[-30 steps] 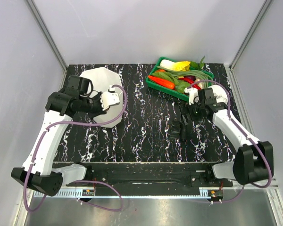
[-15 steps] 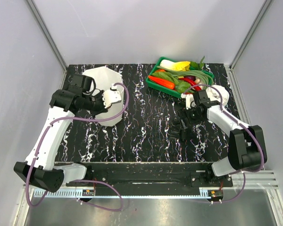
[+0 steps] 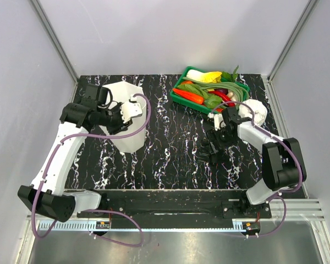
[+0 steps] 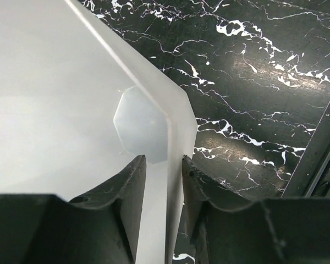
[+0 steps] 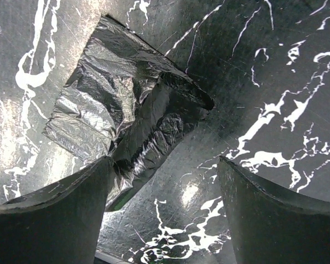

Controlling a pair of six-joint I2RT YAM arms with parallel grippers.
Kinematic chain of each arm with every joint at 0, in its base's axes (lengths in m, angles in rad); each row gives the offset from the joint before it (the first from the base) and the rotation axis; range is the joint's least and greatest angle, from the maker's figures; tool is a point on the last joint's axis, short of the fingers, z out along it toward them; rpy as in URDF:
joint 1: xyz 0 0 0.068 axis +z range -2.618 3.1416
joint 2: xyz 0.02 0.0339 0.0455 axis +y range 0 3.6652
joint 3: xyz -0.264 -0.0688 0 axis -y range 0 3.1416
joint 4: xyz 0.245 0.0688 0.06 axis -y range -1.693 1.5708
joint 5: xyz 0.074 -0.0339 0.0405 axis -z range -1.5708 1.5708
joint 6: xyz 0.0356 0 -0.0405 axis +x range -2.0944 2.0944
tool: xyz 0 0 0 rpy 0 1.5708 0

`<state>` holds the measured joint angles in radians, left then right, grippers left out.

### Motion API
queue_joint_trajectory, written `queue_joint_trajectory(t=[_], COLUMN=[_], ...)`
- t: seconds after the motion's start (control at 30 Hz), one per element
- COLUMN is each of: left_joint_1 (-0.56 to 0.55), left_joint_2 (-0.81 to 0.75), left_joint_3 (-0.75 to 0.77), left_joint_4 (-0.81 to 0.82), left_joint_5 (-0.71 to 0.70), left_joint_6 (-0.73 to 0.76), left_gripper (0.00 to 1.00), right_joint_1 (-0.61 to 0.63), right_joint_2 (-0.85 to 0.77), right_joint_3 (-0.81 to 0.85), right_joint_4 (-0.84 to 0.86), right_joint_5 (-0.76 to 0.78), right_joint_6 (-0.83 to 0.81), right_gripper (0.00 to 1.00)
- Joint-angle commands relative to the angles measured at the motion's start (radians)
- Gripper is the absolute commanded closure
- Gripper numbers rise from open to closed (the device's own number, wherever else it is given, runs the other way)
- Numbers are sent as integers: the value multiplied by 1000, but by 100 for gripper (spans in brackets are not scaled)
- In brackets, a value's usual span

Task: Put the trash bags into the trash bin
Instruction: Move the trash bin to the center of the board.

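The trash bin (image 3: 131,135), translucent white with faceted walls, stands at the table's left; the left wrist view looks down inside it to its many-sided base (image 4: 140,132). My left gripper (image 3: 120,122) (image 4: 163,160) straddles the bin's wall, open: the right finger touches the wall and a gap shows beside the left one. The trash bags (image 5: 126,104) (image 3: 210,149) lie as a small folded glossy black bundle on the black marbled table. My right gripper (image 5: 165,165) (image 3: 214,140) hovers low over them, open wide, its left finger at the bundle's edge and bare table between the fingers.
A shallow green tray (image 3: 174,94) full of vegetables sits at the back right, just behind the right gripper. Grey walls close in the table on three sides. The arm bases and a black rail run along the near edge.
My left gripper's jaws have parted from their tight grip on the bin's wall, and the bin has turned and looks narrower. The right gripper has drawn in over the bundle, its jaws slightly narrower.
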<state>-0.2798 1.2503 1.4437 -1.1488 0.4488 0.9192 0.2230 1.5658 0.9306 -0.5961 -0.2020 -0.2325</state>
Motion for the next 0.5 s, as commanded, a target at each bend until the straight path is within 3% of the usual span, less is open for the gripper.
queue_joint_trajectory(t=[0.0, 0.07, 0.1, 0.2, 0.47], left_joint_1=[10, 10, 10, 14, 19], left_joint_2=[-25, -31, -37, -60, -118], left_joint_3=[-16, -17, -16, -5, 43], left_joint_4=[73, 83, 87, 127, 285], left_joint_5=[14, 16, 16, 19, 27], left_joint_6=[3, -5, -11, -43, -190], left_gripper=[60, 51, 36, 11, 3], right_joint_1=[16, 24, 24, 30, 32], right_joint_2=[40, 60, 72, 105, 139], right_joint_3=[13, 17, 20, 42, 106], right_joint_4=[16, 18, 18, 12, -22], right_joint_5=[-13, -17, -19, -37, -80], right_joint_6=[-18, -18, -14, -5, 4], right_gripper=[20, 22, 24, 31, 64])
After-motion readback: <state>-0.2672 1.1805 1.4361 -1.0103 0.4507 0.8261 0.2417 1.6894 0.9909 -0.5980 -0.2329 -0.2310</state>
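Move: The left hand straddles the near-left rim of the trash bin, its fingers already part open; the bin's middle is about 7 cm ahead, 2 cm right and 12 cm below. The right hand hovers over the black trash bag, whose middle is roughly 1 cm back, 2 cm left and 3 cm below. From the right hand, the white bag is some 15 cm ahead and 13 cm right, the vegetable crate about 24 cm ahead and 1 cm left, both about level in height. The right fingertips close in on the black bag's folded roll from both sides, the gap shrinking by about half, as the hand sinks about 2 cm, slipping slightly back, then forward and left. The left hand opens wide, waits low briefly, then lifts about 3.5 cm off the bin's rim, easing forward with its fingertips tilting up roughly 10 degrees. ##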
